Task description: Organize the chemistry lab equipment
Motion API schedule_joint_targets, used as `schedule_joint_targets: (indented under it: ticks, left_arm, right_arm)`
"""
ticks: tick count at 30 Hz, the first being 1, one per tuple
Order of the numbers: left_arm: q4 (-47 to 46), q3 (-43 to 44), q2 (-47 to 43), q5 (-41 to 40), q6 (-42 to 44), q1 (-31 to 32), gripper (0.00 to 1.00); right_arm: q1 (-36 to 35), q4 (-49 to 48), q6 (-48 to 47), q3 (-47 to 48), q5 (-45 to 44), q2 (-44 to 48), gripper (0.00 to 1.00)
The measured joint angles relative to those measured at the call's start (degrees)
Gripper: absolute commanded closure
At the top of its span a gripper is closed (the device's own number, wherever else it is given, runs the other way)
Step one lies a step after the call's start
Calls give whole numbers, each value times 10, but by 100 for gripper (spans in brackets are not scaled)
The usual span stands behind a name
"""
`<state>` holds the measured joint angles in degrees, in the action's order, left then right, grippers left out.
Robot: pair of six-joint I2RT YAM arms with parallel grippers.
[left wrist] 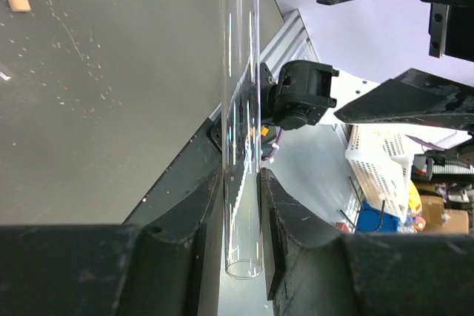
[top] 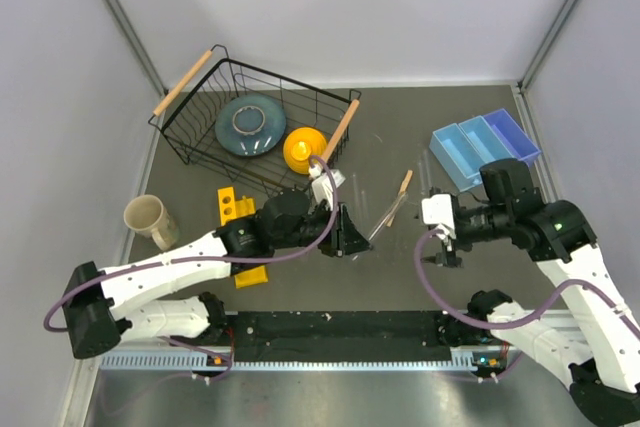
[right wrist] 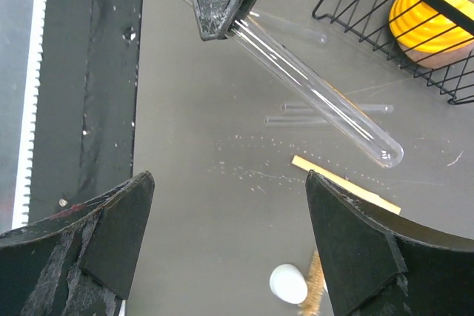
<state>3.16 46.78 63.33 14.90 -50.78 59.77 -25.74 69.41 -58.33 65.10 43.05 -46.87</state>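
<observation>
My left gripper (top: 350, 237) is shut on a slim clear glass tube (top: 378, 222) and holds it above the table, slanting up and to the right. In the left wrist view the tube (left wrist: 241, 72) runs upright between the two fingers, with its open end near the palm. My right gripper (right wrist: 229, 179) hangs open and empty just right of it (top: 443, 227), above bare table. Below it lie a pale wooden stick (right wrist: 344, 183), a small brown brush (right wrist: 315, 286) and a white round piece (right wrist: 287, 284). The held tube (right wrist: 318, 94) crosses the top of the right wrist view.
A black wire basket (top: 165, 127) at the back left holds a blue-grey plate (top: 250, 125) and a yellow dome (top: 305, 147). Blue trays (top: 485, 142) stand at the back right. A beige cup (top: 148, 217) and yellow blocks (top: 235, 205) sit on the left.
</observation>
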Motion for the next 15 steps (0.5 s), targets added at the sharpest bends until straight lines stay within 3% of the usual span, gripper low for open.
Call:
schedule_joint_targets:
  ticks: [15]
  left_arm:
    - [11,-14,-71,-95,28,0,98]
  right_arm:
    - [75,-95,241,32,119,-7,15]
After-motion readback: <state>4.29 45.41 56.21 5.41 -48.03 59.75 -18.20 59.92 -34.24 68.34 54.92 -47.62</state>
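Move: The left hand already pinches the clear test tube; the right gripper hangs empty and open about 13 cm to the left hand's right, roughly level. From the right hand, the tube's middle lies some 9 cm left and 2 cm ahead, at about its height. On the table some 22 cm below the right hand, the wooden stick is about 16 cm ahead and 2 cm left, and the two loose tubes 16 cm ahead and 12 cm left. Rising about 5 cm and drifting some 2 cm left, the right hand rolls and swings its fingers up from their downward slant, a turn of over 20 degrees, to face the held tube, jaws staying wide open and short of it. The left hand keeps its pinch and carries the tube left, up and forward, a good 2 cm each way, turning slightly counter-clockwise. ##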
